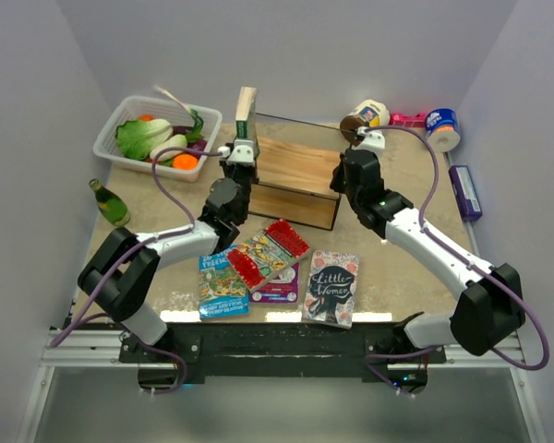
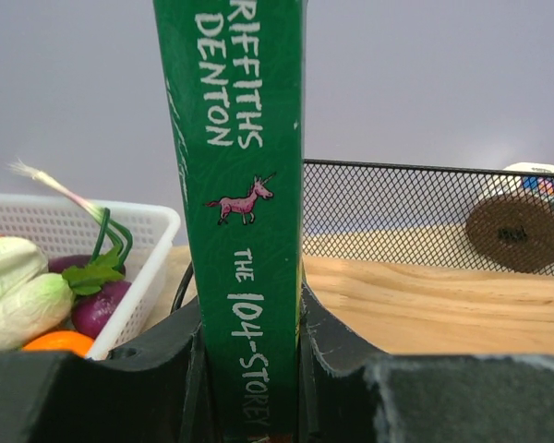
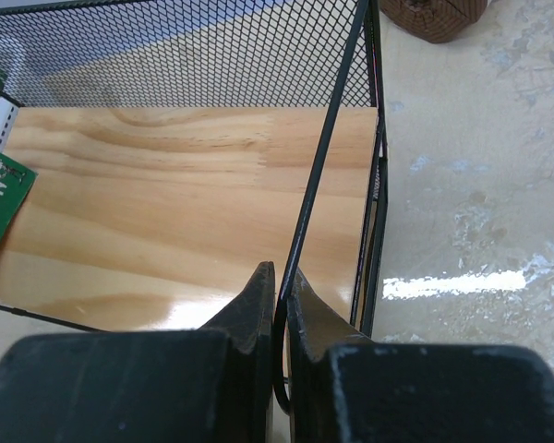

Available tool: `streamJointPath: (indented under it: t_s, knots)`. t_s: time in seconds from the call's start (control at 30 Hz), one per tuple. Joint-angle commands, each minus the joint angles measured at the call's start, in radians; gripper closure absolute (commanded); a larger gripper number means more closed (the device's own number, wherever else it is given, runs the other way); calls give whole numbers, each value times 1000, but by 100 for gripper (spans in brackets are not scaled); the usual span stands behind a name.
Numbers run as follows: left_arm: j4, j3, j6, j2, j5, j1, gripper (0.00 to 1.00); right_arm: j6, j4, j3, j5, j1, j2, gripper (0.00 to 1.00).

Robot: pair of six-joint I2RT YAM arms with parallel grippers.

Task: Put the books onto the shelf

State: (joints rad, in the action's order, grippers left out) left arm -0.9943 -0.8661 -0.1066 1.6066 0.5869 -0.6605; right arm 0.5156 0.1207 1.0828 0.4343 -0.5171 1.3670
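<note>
My left gripper (image 1: 243, 146) (image 2: 249, 369) is shut on the green book (image 1: 246, 115) (image 2: 245, 212) and holds it upright, spine to the camera, at the left end of the shelf (image 1: 295, 175) (image 2: 434, 305). At the shelf's right end my right gripper (image 1: 340, 182) (image 3: 282, 291) is shut on a thin black wire of the frame (image 3: 325, 157). A corner of the green book (image 3: 0, 203) shows beside the shelf's wooden board (image 3: 166, 203). On the table in front lie the blue book (image 1: 220, 284), the red book (image 1: 270, 251) on top of the purple book (image 1: 279, 292), and the grey book (image 1: 332, 286).
A white basket (image 1: 120, 115) (image 2: 148, 268) of vegetables stands at the back left, with a green bottle (image 1: 111, 203) in front of it. At the back, to the right of the shelf, lies a brown-lidded jar (image 1: 365, 118) (image 2: 517, 231) and a blue-and-white can (image 1: 443, 129). A purple box (image 1: 464, 191) lies at the right edge.
</note>
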Motion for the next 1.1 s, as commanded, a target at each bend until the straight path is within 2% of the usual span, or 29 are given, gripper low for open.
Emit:
streamJointPath:
  t_s: [0.0, 0.13, 0.3, 0.4, 0.53, 0.6, 0.63, 0.67, 0.73, 1.07]
  knots:
    - [-162, -17, -114, 35, -39, 4, 99, 32, 10, -27, -38, 25, 10, 100]
    - [-194, -43, -182, 85, -35, 12, 100, 31, 4, -34, -52, 25, 15, 100]
    - [-201, -89, -188, 140, -50, 35, 100, 34, -4, -41, -72, 25, 21, 100]
    - [-169, -109, -150, 151, -52, 55, 99, 38, -6, -44, -86, 23, 26, 100]
    - [-80, -100, -24, 119, -85, 90, 95, 37, -6, -46, -94, 23, 24, 100]
    - [-5, -105, 24, 99, -96, 104, 87, 37, -6, -43, -95, 25, 24, 100]
    - [26, -108, 68, 95, -93, 113, 77, 38, -7, -43, -95, 23, 24, 100]
    - [60, -108, 80, 89, -93, 116, 61, 38, -6, -43, -95, 25, 23, 100]
    - [75, -103, 84, 78, -91, 116, 49, 37, -6, -41, -97, 23, 24, 100]
    - [118, -94, 81, 24, -29, 116, 41, 37, -10, -40, -103, 25, 29, 100]
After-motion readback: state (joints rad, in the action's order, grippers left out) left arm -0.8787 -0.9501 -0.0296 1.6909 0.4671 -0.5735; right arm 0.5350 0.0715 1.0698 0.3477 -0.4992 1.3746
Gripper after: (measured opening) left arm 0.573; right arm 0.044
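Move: The left hand, with the green book still upright in its fingers, has the left end of the shelf's upper board about 3 cm ahead, 1 cm to the right and some 8 cm below. The vegetable basket's middle lies roughly 5 cm ahead and 21 cm left of this hand; the red-edged book lies on the table some 23 cm back and 4 cm right. From the right hand, already pinching the shelf's side rail, that board end is about 18 cm left and 4 cm ahead. Push the green book forward about 4 cm with the left gripper, along the left end of the upper board, easing down a centimetre and rolling the hand a few degrees and back. Then open the fingers and sink another 1.5 cm or so as they loosen around the spine. Keep the right fingers shut on the side rail, drifting about 1 cm left. ##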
